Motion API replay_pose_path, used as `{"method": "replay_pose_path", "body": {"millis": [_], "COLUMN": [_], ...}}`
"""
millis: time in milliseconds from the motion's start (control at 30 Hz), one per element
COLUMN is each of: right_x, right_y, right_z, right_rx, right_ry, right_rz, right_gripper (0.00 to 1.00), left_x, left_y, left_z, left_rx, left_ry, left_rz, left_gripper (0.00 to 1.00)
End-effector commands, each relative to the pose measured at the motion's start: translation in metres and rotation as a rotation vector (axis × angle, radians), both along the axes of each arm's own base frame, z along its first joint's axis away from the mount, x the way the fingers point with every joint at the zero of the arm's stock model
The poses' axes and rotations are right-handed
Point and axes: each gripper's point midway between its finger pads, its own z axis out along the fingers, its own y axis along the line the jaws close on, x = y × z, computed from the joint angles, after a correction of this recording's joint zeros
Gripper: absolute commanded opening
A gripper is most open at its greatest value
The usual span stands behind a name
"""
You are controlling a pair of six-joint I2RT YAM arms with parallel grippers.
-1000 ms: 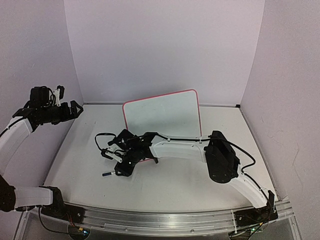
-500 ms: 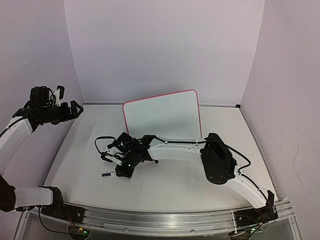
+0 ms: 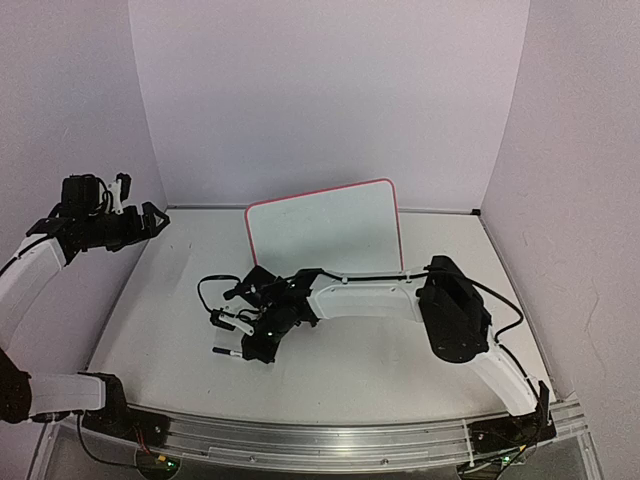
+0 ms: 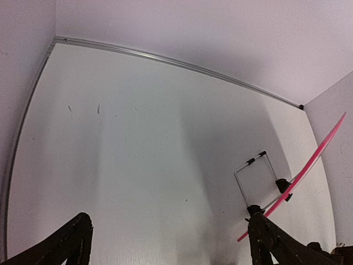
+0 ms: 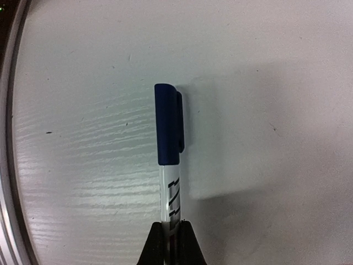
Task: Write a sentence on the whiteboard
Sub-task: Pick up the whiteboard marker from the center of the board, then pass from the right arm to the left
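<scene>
The whiteboard (image 3: pixel 325 238), white with a red-pink frame, stands tilted at the back centre of the table; no sentence shows on its face. In the left wrist view I see only its red edge (image 4: pixel 317 157) and its wire stand (image 4: pixel 253 176). A marker (image 5: pixel 170 165) with a blue cap (image 5: pixel 168 124) lies low over the table, and my right gripper (image 5: pixel 172 229) is shut on its white barrel. From above, that gripper (image 3: pixel 248 343) sits in front of the board's left corner, the marker (image 3: pixel 225 352) pointing left. My left gripper (image 3: pixel 150 218) hangs open and empty at the far left.
Pale walls close the table on three sides, with a metal strip (image 4: pixel 165 58) along the back edge. The right arm's white link (image 3: pixel 360 295) stretches across in front of the board's lower edge. An aluminium rail (image 3: pixel 320 440) runs along the near edge.
The right gripper's jaws stayed closed on the marker's barrel and shifted slightly nearer and to the right with it. The left arm stayed where it was.
</scene>
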Motion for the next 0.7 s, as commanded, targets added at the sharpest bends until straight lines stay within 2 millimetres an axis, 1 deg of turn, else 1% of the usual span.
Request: {"method": "replay_pose_path", "body": {"millis": [0,33,67,100,133,200,233,300,333,367,400,500,600,633,667], "right_x": [0.0,0.002,0.004,0.008,0.011,0.019,0.026,0.03,0.032,0.033,0.037,0.041,0.042,0.042,0.042], "right_y": [-0.008,-0.014,-0.021,-0.033,-0.037,-0.046,-0.053,-0.057,-0.059,-0.06,-0.062,-0.066,-0.07,-0.071,-0.072], "right_z": [0.087,0.102,0.106,0.11,0.111,0.114,0.117,0.121,0.123,0.126,0.13,0.137,0.152,0.152,0.158], "right_rx": [0.123,0.141,0.141,0.134,0.135,0.138,0.143,0.146,0.148,0.15,0.149,0.156,0.195,0.196,0.209], "right_ry": [-0.061,-0.082,-0.09,-0.09,-0.09,-0.086,-0.088,-0.104,-0.116,-0.127,-0.156,-0.191,-0.221,-0.222,-0.23], "right_rz": [-0.058,-0.072,-0.083,-0.099,-0.107,-0.128,-0.143,-0.152,-0.154,-0.158,-0.165,-0.178,-0.189,-0.191,-0.194], "right_gripper": [0.0,0.0,0.0,0.0,0.0,0.0,0.0,0.0,0.0,0.0,0.0,0.0,0.0,0.0,0.0], "left_x": [-0.01,-0.014,-0.02,-0.027,-0.032,-0.038,-0.045,-0.053,-0.059,-0.062,-0.066,-0.072,-0.076,-0.076,-0.078], "left_y": [-0.022,-0.03,-0.039,-0.058,-0.066,-0.08,-0.098,-0.119,-0.132,-0.141,-0.158,-0.173,-0.181,-0.182,-0.184], "left_z": [-0.016,-0.018,-0.02,-0.018,-0.018,-0.026,-0.037,-0.044,-0.045,-0.046,-0.041,-0.034,-0.033,-0.033,-0.034], "left_rx": [-0.11,-0.146,-0.186,-0.212,-0.225,-0.222,-0.214,-0.209,-0.219,-0.235,-0.278,-0.339,-0.399,-0.406,-0.423], "left_ry": [0.051,0.056,0.063,0.05,0.053,0.081,0.131,0.17,0.183,0.195,0.185,0.18,0.198,0.197,0.207], "left_rz": [-0.096,-0.134,-0.184,-0.27,-0.312,-0.374,-0.438,-0.507,-0.557,-0.589,-0.649,-0.707,-0.75,-0.753,-0.766], "left_gripper": [0.96,0.96,0.96,0.96,0.96,0.97,0.97,0.97,0.97,0.97,0.96,0.96,0.94,0.93,0.92]}}
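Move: The marker, already pinched in the right gripper just above the table, lies about 15 cm back, 18 cm to the right and 22 cm below the open left gripper. From the right gripper, the left gripper is thus some 15 cm ahead, 18 cm left and 22 cm up. The whiteboard's near lower corner is about 7 cm ahead and 6 cm right of the right gripper, nearly level; the board's middle is roughly 17 cm ahead, 19 cm right and 12 cm up. Lift the marker with the right gripper kept shut, about 12 cm up while drifting some 7 cm right, then ease forward and slightly down to bring it in front of the whiteboard's near lower corner. Meanwhile swing the open left gripper some 17 cm right, with back and down added, turning it about 40 degrees clockwise towards the marker's cap without touching it. ##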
